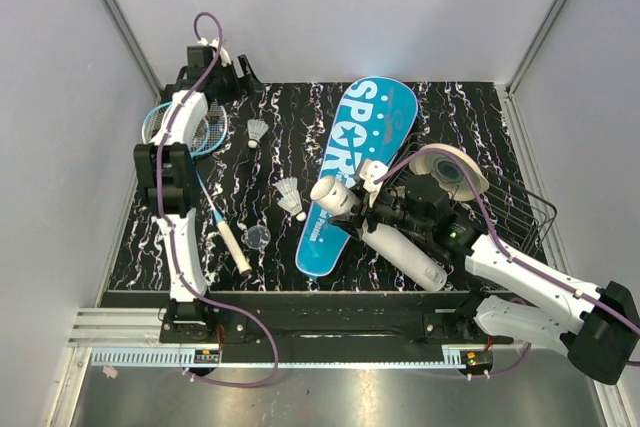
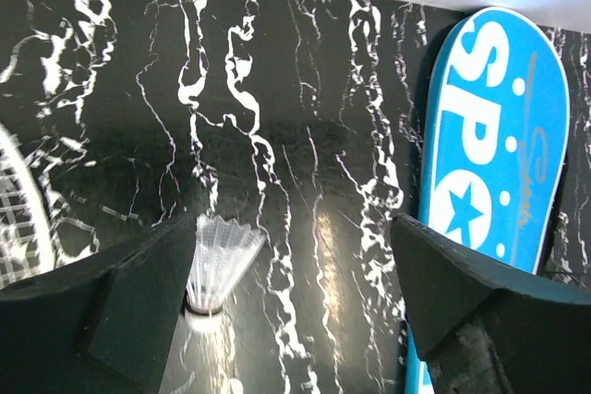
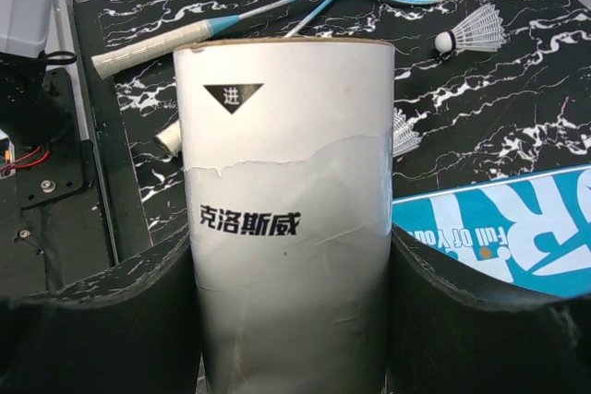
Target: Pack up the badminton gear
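Observation:
My right gripper is shut on the long white tube, a black finger on each side. In the top view the tube lies slanted over the near end of the blue "SPORT" cover. My left gripper stands open low over the back of the table. One white shuttlecock lies on the table just inside its left finger, apart from the right one. The two light-blue rackets lie stacked at the far left, handles toward me. Two more shuttlecocks lie mid-table.
A black wire basket stands at the right edge, with a round pale thing leaning at its rim. A small clear cap lies beside the racket handles. White walls close in the table on the left, back and right.

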`<state>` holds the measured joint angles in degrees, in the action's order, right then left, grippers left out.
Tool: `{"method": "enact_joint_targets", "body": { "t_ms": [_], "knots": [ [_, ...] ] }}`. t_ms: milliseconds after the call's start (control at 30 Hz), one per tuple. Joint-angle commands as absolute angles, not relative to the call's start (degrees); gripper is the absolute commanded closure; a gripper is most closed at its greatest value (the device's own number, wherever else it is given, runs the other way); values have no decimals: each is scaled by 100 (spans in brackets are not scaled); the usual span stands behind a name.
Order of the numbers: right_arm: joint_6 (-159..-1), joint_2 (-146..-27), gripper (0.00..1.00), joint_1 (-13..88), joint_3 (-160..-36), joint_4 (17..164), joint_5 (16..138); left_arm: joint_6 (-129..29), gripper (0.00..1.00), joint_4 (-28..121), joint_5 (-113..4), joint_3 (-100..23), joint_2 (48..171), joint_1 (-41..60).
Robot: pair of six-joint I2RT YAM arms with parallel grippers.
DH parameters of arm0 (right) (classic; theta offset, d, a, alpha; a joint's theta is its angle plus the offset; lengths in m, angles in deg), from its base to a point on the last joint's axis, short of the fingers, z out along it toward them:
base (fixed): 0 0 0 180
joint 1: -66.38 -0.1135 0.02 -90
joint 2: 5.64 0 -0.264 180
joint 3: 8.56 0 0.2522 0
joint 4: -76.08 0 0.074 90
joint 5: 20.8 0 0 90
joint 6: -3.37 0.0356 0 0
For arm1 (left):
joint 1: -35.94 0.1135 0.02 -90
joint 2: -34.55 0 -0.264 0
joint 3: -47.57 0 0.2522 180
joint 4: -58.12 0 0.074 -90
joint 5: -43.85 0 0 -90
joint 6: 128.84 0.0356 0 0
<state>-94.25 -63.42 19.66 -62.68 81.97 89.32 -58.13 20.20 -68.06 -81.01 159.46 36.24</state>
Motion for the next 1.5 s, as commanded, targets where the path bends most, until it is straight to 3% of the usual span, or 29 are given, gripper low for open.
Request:
{"method": "enact_joint_targets", "body": {
  "t_ms": [0,333,400,467,900,1267,1467],
  "knots": [
    [-9094,-6303,71,1945,-6416,8334,8959,-6097,10,2687,-7445,-8712,16717,3700],
    [-9156,-6400,71,1936,-6451,8396,8678,-5897,17,2635,-7041,-9073,17386,3621],
    [-9164,-6418,71,1945,-6451,8387,8660,-5810,24,2486,-7111,-9134,17439,3621],
    [-9182,-6435,71,1945,-6451,8387,8660,-5765,24,2301,-7094,-9100,17343,3612],
    [-9068,-6357,71,1945,-6355,8211,8862,-5308,25,1817,-7113,-8047,16666,3656],
    [-8918,-6330,71,1945,-6232,7930,9047,-5343,38,1729,-6909,-6701,15603,3691],
    [-8874,-6312,71,1945,-6205,7859,9126,-5352,44,1352,-6892,-6489,15663,3691]
  ]
}}
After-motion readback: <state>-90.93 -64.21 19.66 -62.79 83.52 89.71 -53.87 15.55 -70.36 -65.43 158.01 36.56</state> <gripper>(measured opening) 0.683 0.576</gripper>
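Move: The shuttlecock beyond the rest lies about 16 cm below the left hand, some 5 cm back and 2 cm to its right, cork end towards the base. From the left hand, the racket heads are about 18 cm left and 3 cm back, the other shuttlecocks 24 cm back and 12 cm right, and the blue bag's middle 16 cm back and 31 cm right. From the tube-holding right hand, the first shuttlecock is roughly 33 cm forward, 30 cm left and 22 cm down. The far shuttlecock is caught by the left fingers and dragged back towards the base: the open hand drops about 10 cm just beyond it, easing slightly forward, then draws back some 10 cm, sinking on, then rising a little. The wrist tips some 15 degrees further down and the fingers close partway. The right hand keeps its hold on the white tube. ##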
